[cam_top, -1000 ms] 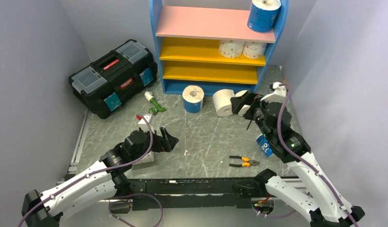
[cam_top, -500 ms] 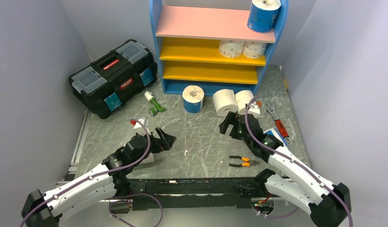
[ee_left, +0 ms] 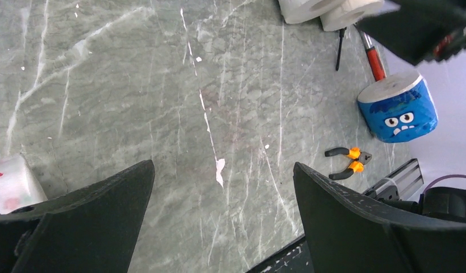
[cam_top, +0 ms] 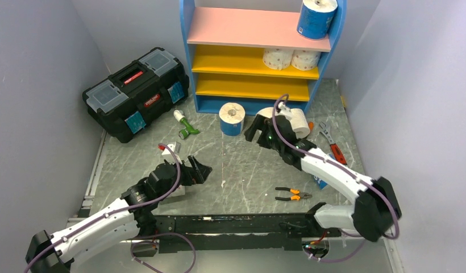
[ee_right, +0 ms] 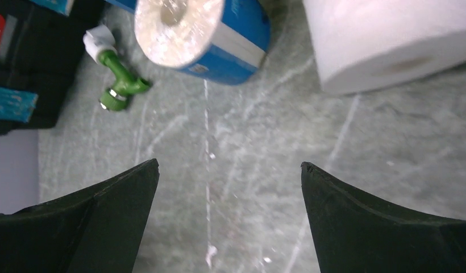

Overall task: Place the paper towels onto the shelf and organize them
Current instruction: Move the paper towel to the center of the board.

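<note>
The shelf [cam_top: 242, 28] stands at the back, a blue-wrapped roll [cam_top: 316, 17] on its pink top board and two white dotted rolls [cam_top: 291, 58] on the upper yellow board. On the floor in front stand a blue-wrapped roll [cam_top: 231, 118] [ee_right: 202, 31] and two white paper towels [cam_top: 297, 121] [ee_right: 384, 40]. My right gripper [cam_top: 254, 132] [ee_right: 229, 170] hovers open between the blue roll and the nearer white roll, empty. A blue monster-print roll [ee_left: 398, 108] lies by the right arm. My left gripper [cam_top: 201, 169] [ee_left: 223, 170] is open over bare floor, a dotted roll [ee_left: 9, 182] beside it.
A black toolbox [cam_top: 137, 91] sits at the back left. A green and white nozzle [cam_top: 185, 126] [ee_right: 120, 85] lies near the blue roll. Orange-handled pliers [cam_top: 293, 195] [ee_left: 347, 162] lie near the front rail, a red-handled wrench [cam_top: 332, 145] at the right. Grey walls close in on both sides.
My right arm has swung left from the right wall, lowering its open gripper beside the floor rolls. The left arm has barely shifted.
</note>
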Motion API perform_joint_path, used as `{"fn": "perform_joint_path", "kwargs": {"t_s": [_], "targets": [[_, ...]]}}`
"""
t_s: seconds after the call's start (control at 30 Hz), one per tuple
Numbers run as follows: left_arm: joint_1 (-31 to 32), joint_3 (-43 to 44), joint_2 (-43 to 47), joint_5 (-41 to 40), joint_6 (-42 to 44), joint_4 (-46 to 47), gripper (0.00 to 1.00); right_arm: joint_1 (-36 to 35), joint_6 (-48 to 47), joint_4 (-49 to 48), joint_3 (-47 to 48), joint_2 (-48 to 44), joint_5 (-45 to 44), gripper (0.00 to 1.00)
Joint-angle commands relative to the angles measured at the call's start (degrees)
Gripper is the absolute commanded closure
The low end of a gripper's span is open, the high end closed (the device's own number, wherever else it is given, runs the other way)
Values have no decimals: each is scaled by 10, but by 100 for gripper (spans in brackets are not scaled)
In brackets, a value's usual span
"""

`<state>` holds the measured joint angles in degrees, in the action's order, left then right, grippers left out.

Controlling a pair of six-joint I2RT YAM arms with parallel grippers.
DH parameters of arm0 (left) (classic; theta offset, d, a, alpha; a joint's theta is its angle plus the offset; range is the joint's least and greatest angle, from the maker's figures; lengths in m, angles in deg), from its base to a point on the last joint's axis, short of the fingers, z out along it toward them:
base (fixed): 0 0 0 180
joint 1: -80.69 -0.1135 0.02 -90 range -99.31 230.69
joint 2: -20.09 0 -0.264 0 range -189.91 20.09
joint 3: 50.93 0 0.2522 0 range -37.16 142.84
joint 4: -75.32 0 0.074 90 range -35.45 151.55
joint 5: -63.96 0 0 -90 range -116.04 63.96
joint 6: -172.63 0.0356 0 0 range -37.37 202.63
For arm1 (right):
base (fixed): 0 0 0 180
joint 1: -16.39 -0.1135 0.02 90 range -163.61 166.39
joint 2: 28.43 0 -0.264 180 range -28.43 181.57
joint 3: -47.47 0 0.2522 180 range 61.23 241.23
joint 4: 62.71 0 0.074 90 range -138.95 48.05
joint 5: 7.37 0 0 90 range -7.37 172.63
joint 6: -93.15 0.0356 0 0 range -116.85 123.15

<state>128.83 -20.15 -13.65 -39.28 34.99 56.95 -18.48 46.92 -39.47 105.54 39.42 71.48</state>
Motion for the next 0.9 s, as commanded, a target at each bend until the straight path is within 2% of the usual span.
{"fn": "perform_joint_path", "kwargs": {"t_s": [0.0,0.27,0.43,0.63,0.87], "targets": [[0,20,-3,9,25,-33,1,-2,69,-43,69,84,-18,3],[0,4,41,4,13,-49,1,-3,203,-76,102,169,-64,6],[0,-5,63,-5,7,-60,1,-5,245,-76,143,224,-65,7],[0,-7,79,-12,10,-72,1,-5,252,-119,155,251,-70,7],[-1,-8,76,-20,10,-71,1,-4,268,-86,215,306,-83,8]]}}
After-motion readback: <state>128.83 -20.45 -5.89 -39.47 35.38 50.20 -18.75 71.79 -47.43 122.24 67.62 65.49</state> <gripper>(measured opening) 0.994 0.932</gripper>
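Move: The blue-wrapped paper towel, upright in front of the shelf, is about 14 cm ahead of the open right hand, 10 cm to its left and 9 cm below. The nearer white roll lies some 12 cm ahead and 5 cm right of that hand, the second white roll 12 cm ahead and 15 cm right, and the green tool about 13 cm ahead and 26 cm left. From the left hand the blue-wrapped paper towel is roughly 24 cm ahead and 10 cm right. The right hand reaches forward about 10 cm and some 6 cm left towards the blue-wrapped paper towel, sinking 3 to 4 cm in the first half and then running nearly level, with the nearer white roll on its right. On the way the wrist turns nearly 20 degrees clockwise and rolls about 15 degrees, its left side rising, and the fingers stay wide open, ending just short of closing round the blue-wrapped roll. ##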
